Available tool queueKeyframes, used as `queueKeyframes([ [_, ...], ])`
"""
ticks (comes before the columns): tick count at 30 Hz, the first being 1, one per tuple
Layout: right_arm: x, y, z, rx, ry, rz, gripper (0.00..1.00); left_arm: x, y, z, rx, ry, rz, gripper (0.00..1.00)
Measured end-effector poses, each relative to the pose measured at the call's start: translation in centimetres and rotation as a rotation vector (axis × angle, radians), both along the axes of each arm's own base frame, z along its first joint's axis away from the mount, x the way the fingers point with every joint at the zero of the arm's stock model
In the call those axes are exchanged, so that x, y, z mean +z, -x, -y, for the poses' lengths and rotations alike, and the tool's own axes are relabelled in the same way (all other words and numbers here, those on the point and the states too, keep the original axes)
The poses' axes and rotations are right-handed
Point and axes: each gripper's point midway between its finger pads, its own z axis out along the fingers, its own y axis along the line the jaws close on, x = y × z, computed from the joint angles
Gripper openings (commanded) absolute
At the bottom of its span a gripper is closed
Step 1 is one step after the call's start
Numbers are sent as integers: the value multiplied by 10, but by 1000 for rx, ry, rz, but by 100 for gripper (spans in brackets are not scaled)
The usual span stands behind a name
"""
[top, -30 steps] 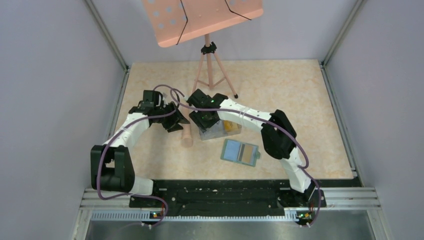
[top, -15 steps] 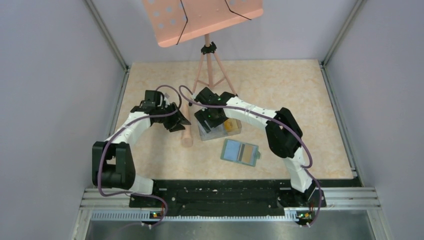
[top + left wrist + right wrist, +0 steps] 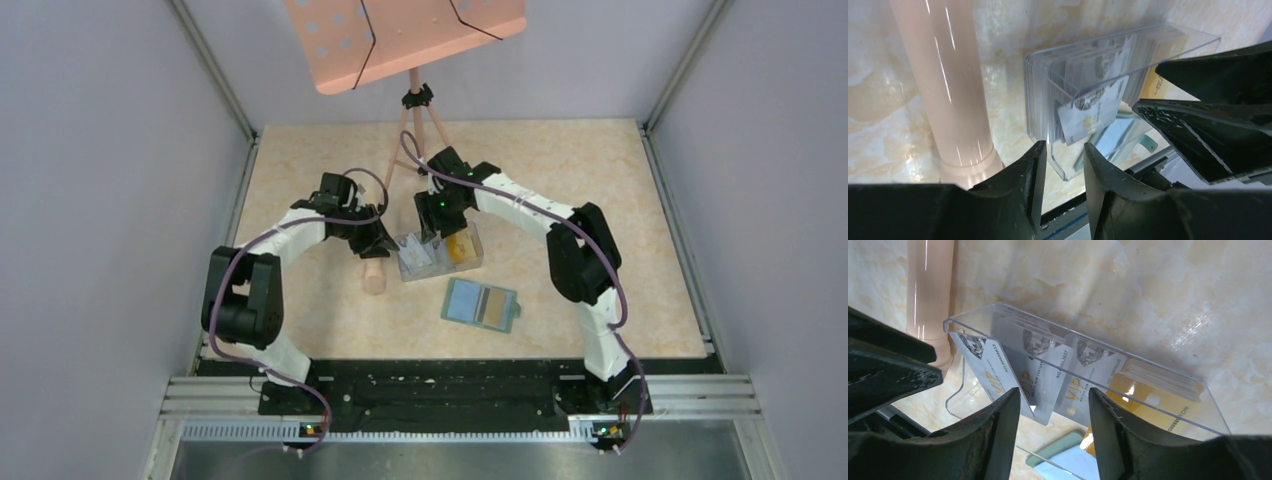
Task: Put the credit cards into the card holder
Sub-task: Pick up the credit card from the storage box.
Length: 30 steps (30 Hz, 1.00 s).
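Observation:
The credit cards stand on edge in a clear plastic box [image 3: 470, 240]: white-grey VIP cards [image 3: 1048, 375] lean at its left, orange-yellow ones [image 3: 1153, 405] are stacked at its right. The card holder [image 3: 481, 305] lies open on the table in front of the box, pale blue sleeves up. My left gripper [image 3: 385, 246] sits at the box's left end, jaws apart, with the box's near corner [image 3: 1064, 167] between its fingertips [image 3: 1037, 165]. My right gripper [image 3: 1054, 397] hovers open above the white-grey cards, holding nothing.
A pink cylinder [image 3: 374, 275] rests on the table just left of the box, close beside my left gripper [image 3: 1064, 150]. The pink music stand [image 3: 400, 35] stands at the back. Grey walls close in both sides.
My left arm has swung right to the box's left end and its jaws have narrowed. My right gripper has shifted a little over the box's left part toward the far side.

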Motion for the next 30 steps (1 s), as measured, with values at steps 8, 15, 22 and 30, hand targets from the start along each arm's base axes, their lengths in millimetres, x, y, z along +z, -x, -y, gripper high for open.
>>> queueKeyframes([
  [8,6,5,-11,12,-75,-45,42,-22,-12,11,-30,-62,-16,28],
  [15,10,12,-23,40,-142,-86,26,-32,-10,13,-54,-93,-33,12],
  [22,12,19,-30,63,-183,-121,16,-32,-11,15,-64,-102,-28,8],
  [30,12,20,-33,73,-201,-133,21,-32,-12,16,-70,-103,-30,6],
])
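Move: The left hand's open fingers are just short of the storage box's left wall, about 2 cm to their right, level with them and 4 cm lower; the peach tube is some 4 cm to their left, level front to back and 6 cm down. From the right hand, the tilted white credit card lies about 4 cm left, 2 cm back and 2 cm below, the yellow cards about 5 cm right, 2 cm back and 3 cm below, and the card holder roughly 12 cm back, 9 cm right and 5 cm down. The left hand sinks about 3 cm while easing right and forward, closes its fingers on the storage box's left end wall and then stays there pinching it as a brace. Meanwhile the right hand goes some 3 cm left and 2 cm back, rising about 1 cm, towards the white card nearest that wall, its wrist tilting about 15 degrees as the fingers narrow from half open to nearly shut by the card's near lower corner; whether they grip it can't be seen. ##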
